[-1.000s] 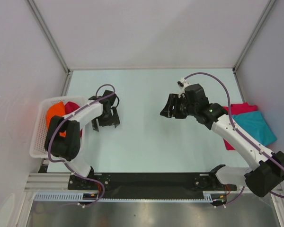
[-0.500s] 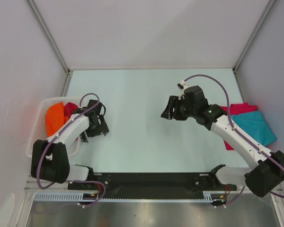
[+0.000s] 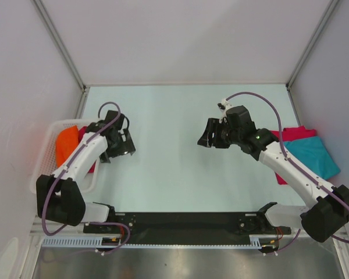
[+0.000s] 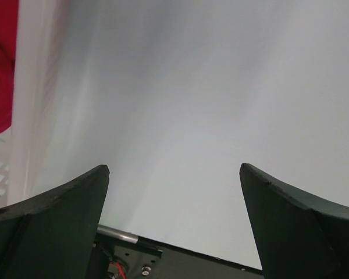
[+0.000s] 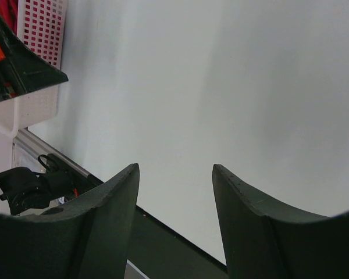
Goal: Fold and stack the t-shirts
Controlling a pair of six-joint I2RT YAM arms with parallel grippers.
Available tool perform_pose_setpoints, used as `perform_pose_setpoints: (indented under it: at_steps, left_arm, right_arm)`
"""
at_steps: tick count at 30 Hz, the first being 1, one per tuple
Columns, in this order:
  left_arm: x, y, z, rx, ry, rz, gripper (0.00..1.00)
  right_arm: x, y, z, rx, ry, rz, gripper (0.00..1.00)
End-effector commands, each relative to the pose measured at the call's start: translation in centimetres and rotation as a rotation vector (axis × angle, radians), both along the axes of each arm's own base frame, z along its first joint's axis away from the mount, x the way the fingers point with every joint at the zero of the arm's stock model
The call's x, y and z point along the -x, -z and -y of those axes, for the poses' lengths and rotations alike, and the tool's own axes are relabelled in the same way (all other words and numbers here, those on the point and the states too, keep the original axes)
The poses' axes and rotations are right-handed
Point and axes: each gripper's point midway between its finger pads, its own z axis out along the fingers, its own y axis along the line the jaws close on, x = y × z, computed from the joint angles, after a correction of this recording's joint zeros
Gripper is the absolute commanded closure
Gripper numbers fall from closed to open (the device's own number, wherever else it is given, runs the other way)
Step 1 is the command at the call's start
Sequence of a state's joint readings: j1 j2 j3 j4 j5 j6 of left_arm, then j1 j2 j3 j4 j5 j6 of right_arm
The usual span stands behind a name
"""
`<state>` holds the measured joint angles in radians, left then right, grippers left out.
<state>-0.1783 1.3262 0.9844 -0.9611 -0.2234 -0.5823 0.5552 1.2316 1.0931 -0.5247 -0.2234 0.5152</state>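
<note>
A teal t-shirt (image 3: 312,154) lies folded on top of a crimson one (image 3: 295,133) at the table's right edge. In the white mesh basket (image 3: 45,165) at the left are an orange t-shirt (image 3: 66,145) and crimson cloth (image 4: 0,70), mostly hidden by my left arm from above. My left gripper (image 3: 118,150) (image 4: 174,170) hovers just right of the basket, open and empty. Over the table's middle right, my right gripper (image 3: 203,138) (image 5: 175,167) is open with nothing between its fingers.
The black rail (image 3: 186,222) with both arm bases runs along the near edge. Grey walls and metal posts enclose the table at the back and sides. The basket's wall (image 5: 43,35) and my left gripper's finger (image 5: 20,67) show in the right wrist view.
My left arm has swung its gripper left toward the basket and covered the crimson cloth. The right arm has barely moved. Both grippers stay open.
</note>
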Motion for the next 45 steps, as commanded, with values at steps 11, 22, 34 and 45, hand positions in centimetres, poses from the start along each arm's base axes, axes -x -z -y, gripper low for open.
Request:
perform_pose_setpoints:
  at_steps: [11, 22, 34, 45]
  left_arm:
    - [-5.1, -11.1, -4.4, -0.321, -0.09, 0.156, 0.01]
    - [-1.5, -8.4, -10.8, -0.479, -0.2, 0.023, 0.0]
    - [0.9, -8.0, -14.7, -0.522, -0.309, -0.013, 0.0]
    - [0.9, -6.1, -15.1, -0.465, -0.326, -0.022, 0.0]
  right_arm:
    - [0.2, -1.5, -0.1, -0.007, -0.012, 0.049, 0.41]
    - [0.2, -1.3, -0.4, -0.005, -0.024, 0.043, 0.41]
    - [0.2, -0.8, -0.4, 0.016, -0.035, 0.029, 0.42]
    - [0.3, -0.7, -0.8, 0.031, -0.059, 0.023, 0.42]
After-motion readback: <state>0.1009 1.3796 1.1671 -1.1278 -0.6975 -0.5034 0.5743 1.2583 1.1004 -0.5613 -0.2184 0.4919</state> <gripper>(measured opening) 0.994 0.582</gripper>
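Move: The orange shirt in the white basket lies some 20 cm to the left of my left hand, about 4 cm ahead and roughly 6 cm lower. Beside it the red shirt is about 13 cm to my left, 3 cm ahead, at similar depth; the basket's middle is around 21 cm left and 1 cm ahead. My right hand has the orange shirt some 55 cm to its left, 1 cm ahead and about 17 cm below. From outside the basket I swing my left hand up about 11 cm and forward about 8 cm, veering slightly right, then sweep it left over the basket's near rim towards the orange shirt, easing back and about 5 cm down. The wrist tilts some 30 degrees so the fingers lean left and turns slightly counter-clockwise; the fingers stay wide open, touching neither shirt. ##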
